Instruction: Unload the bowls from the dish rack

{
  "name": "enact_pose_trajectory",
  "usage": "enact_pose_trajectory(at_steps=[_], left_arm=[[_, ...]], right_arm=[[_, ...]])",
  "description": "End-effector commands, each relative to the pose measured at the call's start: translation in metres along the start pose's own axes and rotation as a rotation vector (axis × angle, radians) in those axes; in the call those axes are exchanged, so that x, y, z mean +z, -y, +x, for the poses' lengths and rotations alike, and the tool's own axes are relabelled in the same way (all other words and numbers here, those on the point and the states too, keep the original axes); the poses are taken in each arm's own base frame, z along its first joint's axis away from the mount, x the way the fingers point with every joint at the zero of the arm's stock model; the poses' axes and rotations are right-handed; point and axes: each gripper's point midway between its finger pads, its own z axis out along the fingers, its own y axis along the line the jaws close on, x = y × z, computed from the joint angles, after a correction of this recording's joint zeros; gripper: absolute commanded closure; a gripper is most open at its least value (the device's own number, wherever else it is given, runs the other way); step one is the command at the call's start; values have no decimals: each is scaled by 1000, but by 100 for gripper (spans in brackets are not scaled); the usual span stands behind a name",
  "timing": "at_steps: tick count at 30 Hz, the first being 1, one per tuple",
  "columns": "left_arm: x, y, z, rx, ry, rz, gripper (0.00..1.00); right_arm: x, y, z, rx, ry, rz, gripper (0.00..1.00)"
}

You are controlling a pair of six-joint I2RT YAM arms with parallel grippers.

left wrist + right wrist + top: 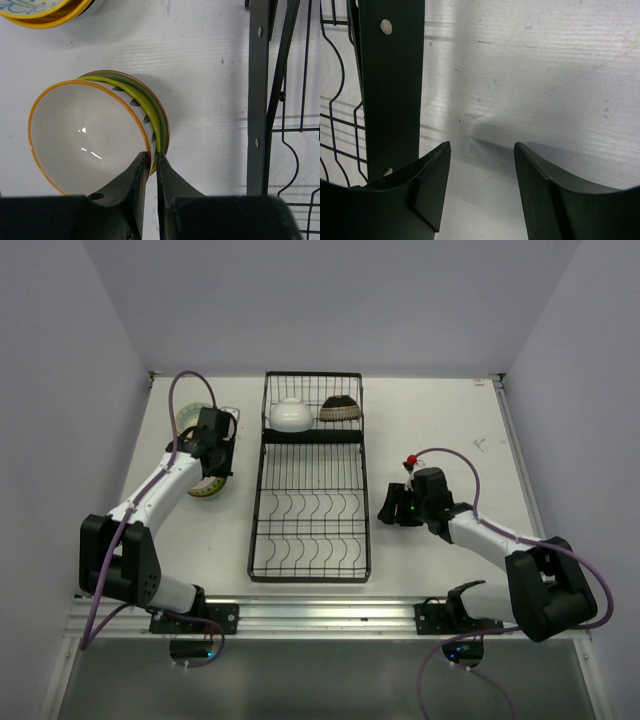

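In the left wrist view, a white bowl with an orange rim (pixel 85 135) is nested on top of yellow-green and green bowls (pixel 159 122) on the table. My left gripper (pixel 151 156) is shut on the near rim of the orange-rimmed bowl, one finger inside it and one outside. In the top view that left gripper (pixel 212 465) hangs over the bowl stack (pixel 205 489), left of the dish rack (pixel 256 530). A white bowl (pixel 290 414) and a dark patterned bowl (pixel 340 408) sit in the rack's small far section. My right gripper (pixel 482 147) is open and empty just right of the rack (pixel 392 85).
Another bowl stack (pixel 40 12) with a yellow-orange rim lies farther back on the left (pixel 190 418). The rack's black frame (pixel 259 100) runs close to the right of the nested bowls. A small red object (pixel 412 460) sits near the right arm.
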Motion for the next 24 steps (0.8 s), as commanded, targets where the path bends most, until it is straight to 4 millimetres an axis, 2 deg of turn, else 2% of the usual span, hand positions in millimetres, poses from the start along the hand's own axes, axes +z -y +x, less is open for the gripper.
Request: enact_pose_trajectory(at_steps=[1,16,18,19,24], left_arm=[[7,2,-7,-31,28,11,84],[12,2,-4,-27,15,4,86],[10,2,-8,-33,28,3,74],[5,1,-12,-40,46,3,63],[-24,0,-52,-78,195,32,47]], right_arm=[[2,-4,-15,-27,37,2,42],[3,-4,-15,-27,32,6,42],[3,-4,-15,-27,32,6,42],[3,-3,-15,-29,32,8,42],[4,-2,-15,-29,30,14,42]])
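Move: The left fingers already grip the right-hand rim of the striped bowl, whose middle is about 6 cm to the left, 1 cm ahead and 2 cm lower, on top of the near bowl stack. The far bowl stack is some 15 cm ahead and 10 cm left, and the rack's left side is level with the hand, roughly 9 cm to its right. From the idle right hand the striped bowl lies about 50 cm left and 9 cm ahead. Still pinching the striped bowl's rim, the left hand eases it down scarcely 1 cm onto the stack, with the wrist holding its angle. The fingers then open from nearly shut to about half and let go of the rim, one on either side of it, as the hand just starts back up, by about half a centimetre. ##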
